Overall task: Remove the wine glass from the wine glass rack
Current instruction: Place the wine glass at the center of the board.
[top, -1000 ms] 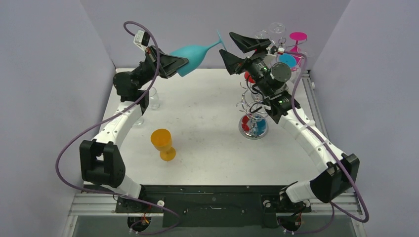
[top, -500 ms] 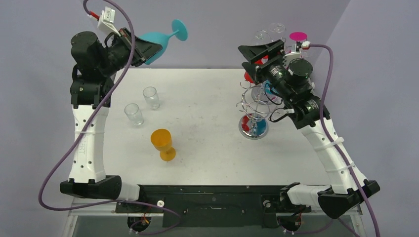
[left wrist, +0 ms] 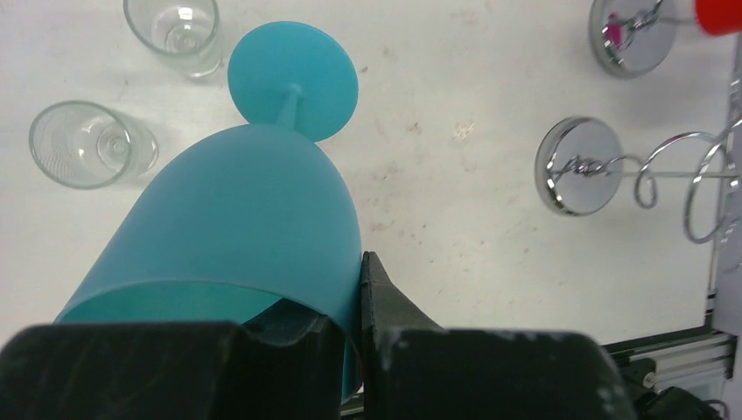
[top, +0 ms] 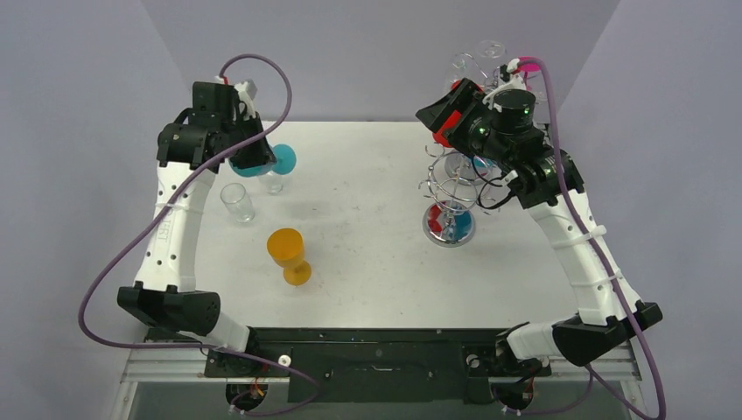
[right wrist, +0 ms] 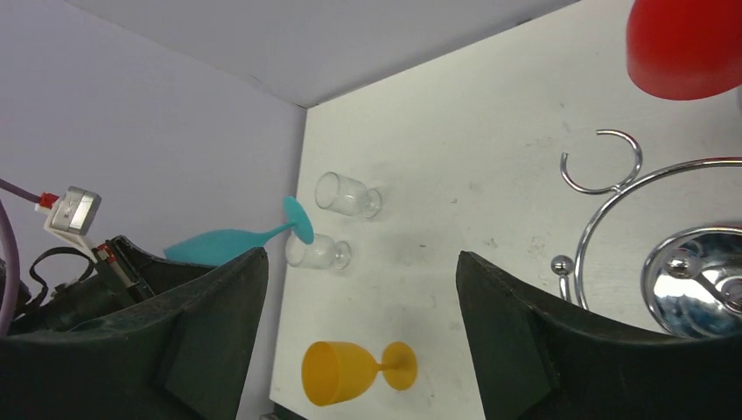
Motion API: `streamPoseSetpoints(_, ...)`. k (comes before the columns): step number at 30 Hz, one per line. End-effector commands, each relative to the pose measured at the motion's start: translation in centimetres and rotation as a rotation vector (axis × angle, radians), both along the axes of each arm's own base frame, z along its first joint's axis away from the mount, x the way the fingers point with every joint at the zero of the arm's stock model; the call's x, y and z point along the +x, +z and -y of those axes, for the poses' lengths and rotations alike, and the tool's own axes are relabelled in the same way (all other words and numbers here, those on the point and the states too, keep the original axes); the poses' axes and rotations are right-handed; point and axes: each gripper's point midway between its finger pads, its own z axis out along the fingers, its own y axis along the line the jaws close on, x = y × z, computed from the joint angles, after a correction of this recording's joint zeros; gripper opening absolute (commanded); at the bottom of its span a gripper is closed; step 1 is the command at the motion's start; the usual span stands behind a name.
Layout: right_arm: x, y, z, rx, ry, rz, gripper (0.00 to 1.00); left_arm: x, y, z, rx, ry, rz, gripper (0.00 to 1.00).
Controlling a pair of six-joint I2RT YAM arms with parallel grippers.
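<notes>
My left gripper (left wrist: 350,319) is shut on the rim of a teal wine glass (left wrist: 245,219), one finger inside the bowl and one outside. The glass points foot down over the table's back left (top: 273,161), close to two clear glasses. The chrome wire wine glass rack (top: 448,188) stands at the right and carries a red glass (top: 448,129), a pink one (top: 527,63) and clear ones. My right gripper (top: 440,115) hangs open beside the rack's top, next to the red glass (right wrist: 682,44), with nothing between its fingers (right wrist: 210,324).
An orange goblet (top: 289,254) stands in the table's front left part. Two small clear glasses (top: 236,201) (top: 273,180) sit at the left, right by the teal glass's foot. The rack's chrome base (top: 448,226) and wire rings (right wrist: 604,162) jut out at the right. Purple walls enclose three sides.
The left arm swung the teal glass down from high at the back to just over the table beside the clear glasses. The right gripper drew back towards the rack and opened wider.
</notes>
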Motion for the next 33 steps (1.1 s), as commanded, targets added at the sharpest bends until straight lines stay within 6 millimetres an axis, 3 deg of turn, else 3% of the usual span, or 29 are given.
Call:
streamPoseSetpoints(1, -0.2, 0.6, 1.4, -0.106, -0.007, 0.032, 0.74, -1.0, -3.8, -1.3, 0.135, -0.021, -0.109, 0.0)
streamPoseSetpoints(5, -0.2, 0.5, 2.0, -0.145, -0.016, 0.025, 0.74, -0.8, -8.8, -1.3, 0.168, -0.037, -0.226, 0.0)
streamPoseSetpoints(10, -0.3, 0.8, 2.4, -0.157, -0.02, 0.029, 0.74, 0.2, -12.6, -0.9, 0.167, -0.065, -0.31, 0.0)
streamPoseSetpoints(18, -0.4, 1.5, 2.4, -0.15, -0.02, 0.041, 0.74, 1.7, -17.3, -2.7, 0.251, -0.037, -0.442, 0.0)
streamPoseSetpoints(25, -0.3, 1.8, 2.0, -0.15, 0.001, 0.032, 0.75, 2.8, -19.2, -3.8, 0.291, -0.009, -0.482, 0.0)
streamPoseSetpoints(29, -0.3, 2.2, 2.0, -0.154, 0.003, 0.034, 0.75, 2.9, -19.5, -4.4, 0.318, 0.007, -0.49, 0.13)
streamPoseSetpoints(31, -0.4, 2.2, 2.1, -0.157, 0.0, 0.032, 0.75, 3.0, -19.4, -4.5, 0.327, 0.013, -0.483, 0.31)
streamPoseSetpoints(33, -0.4, 2.4, 2.2, -0.161, -0.003, 0.032, 0.75, 3.2, -18.9, -4.6, 0.328, 0.018, -0.465, 0.4)
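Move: The left gripper holds the blue wine glass by its rim. The board spot for it lies about 3 cm ahead, 7 cm left and 35 cm below. From this hand the near clear glass stands about 4 cm ahead and 15 cm left, the far clear glass some 14 cm ahead and 8 cm left, and the yellow glass about 12 cm back and 1 cm left. From the right hand the spot lies roughly 4 cm ahead, 38 cm left and 44 cm down. Lower the left gripper about 21 cm, drifting some 4 cm left, into the gap between the clear glasses and the yellow one. Tip the fingers down some 30 degrees on the way, with a smaller roll that lifts the hand's left side, to bring the glass upright over its foot. Once down, stop and part the fingers by about a third, letting go of the rim. ##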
